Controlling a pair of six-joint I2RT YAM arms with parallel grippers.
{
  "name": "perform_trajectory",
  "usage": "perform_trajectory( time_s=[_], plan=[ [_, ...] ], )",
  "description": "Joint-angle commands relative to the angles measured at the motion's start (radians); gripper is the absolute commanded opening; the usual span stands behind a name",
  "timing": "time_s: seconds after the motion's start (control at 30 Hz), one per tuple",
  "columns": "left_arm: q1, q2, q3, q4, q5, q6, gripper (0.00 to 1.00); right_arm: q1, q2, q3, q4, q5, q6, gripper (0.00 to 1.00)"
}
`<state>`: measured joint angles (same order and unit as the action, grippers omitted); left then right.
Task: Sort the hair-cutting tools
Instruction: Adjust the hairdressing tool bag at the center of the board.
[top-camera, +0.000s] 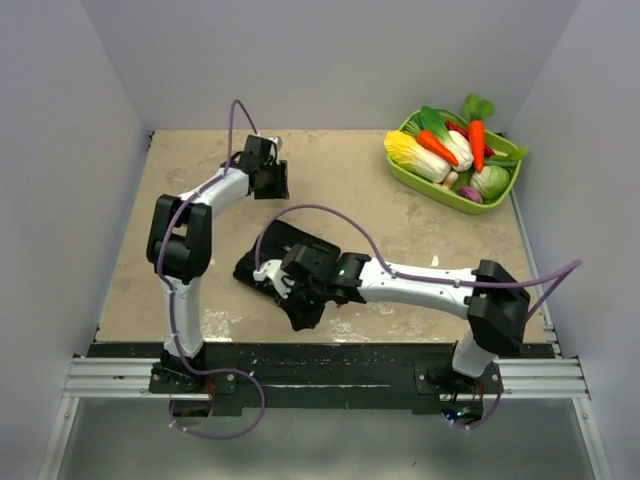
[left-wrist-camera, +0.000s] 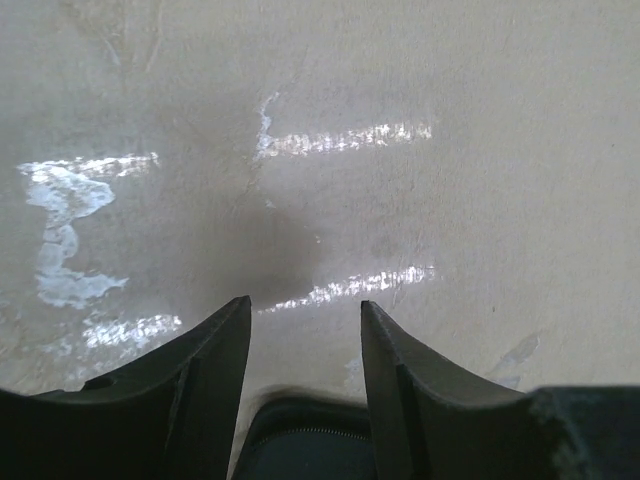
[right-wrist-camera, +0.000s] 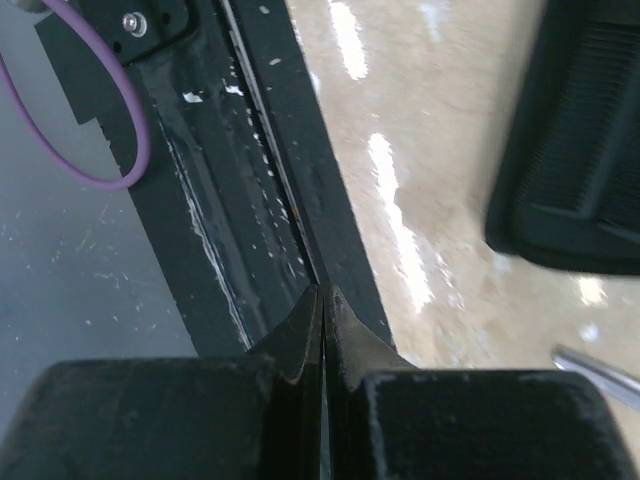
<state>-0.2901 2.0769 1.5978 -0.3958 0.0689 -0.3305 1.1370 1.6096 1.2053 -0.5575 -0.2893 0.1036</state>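
The black folding case lies open at the table's near middle. My right gripper hangs just off its near edge, jaws shut with nothing between them. In the right wrist view the case shows fine ribbing; whether that is a comb I cannot tell. A thin silver tip, probably a scissors blade, pokes in at the right edge. My left gripper is at the far left-centre, open over bare table. A dark zippered thing shows low between its fingers. No comb shows plainly.
A green tray of toy vegetables stands at the back right corner. The black front rail and a purple cable lie just beyond my right fingertips. Grey walls close in the table on three sides.
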Motion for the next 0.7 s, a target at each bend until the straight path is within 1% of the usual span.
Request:
perform_trajectory(
  time_s=[0.0,0.17,0.27,0.37,0.57,0.6,0.67],
  plan=[
    [-0.012,0.046,0.057,0.081,0.075,0.021,0.52,0.046,0.055,0.071,0.094,-0.042,0.025,0.00],
    [-0.041,0.083,0.051,0.087,0.072,0.027,0.52,0.052,0.131,0.091,0.111,0.001,0.044,0.00],
    [-0.064,0.081,0.024,0.091,0.058,0.038,0.52,0.052,0.159,0.088,0.134,0.015,0.048,0.00],
    [-0.081,0.068,-0.025,0.095,0.036,0.038,0.52,0.052,0.191,0.071,0.162,0.061,0.057,0.00],
    [-0.093,0.035,-0.131,0.087,-0.035,0.018,0.51,0.052,0.291,0.079,0.174,0.183,0.082,0.00],
    [-0.093,0.029,-0.150,0.083,-0.046,0.015,0.51,0.052,0.308,0.079,0.174,0.235,0.087,0.00],
    [-0.093,0.019,-0.167,0.069,-0.067,0.008,0.50,0.052,0.326,0.079,0.171,0.278,0.096,0.00]
  ],
)
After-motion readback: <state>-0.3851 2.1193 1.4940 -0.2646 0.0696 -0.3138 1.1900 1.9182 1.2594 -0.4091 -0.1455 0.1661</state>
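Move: The black tool bag's middle lies about 17 cm back from my left hand, 4 cm to its right and 6 cm below, with the bag's far corner only some 5 cm behind these fingers. From my right hand, hovering near the table's front edge, the bag's middle is roughly 19 cm ahead, 3 cm left and 10 cm down. The loose scissors lie about 14 cm ahead of my right hand and 14 cm to its right. I drop my closed right hand about 9 cm to just above the table on the bag's near side, swinging it left on the way, then easing slightly forward towards the bag. My left hand, fingers staying half open, goes about 4.5 cm right and as far down, then draws back a little towards the bag's far edge. ##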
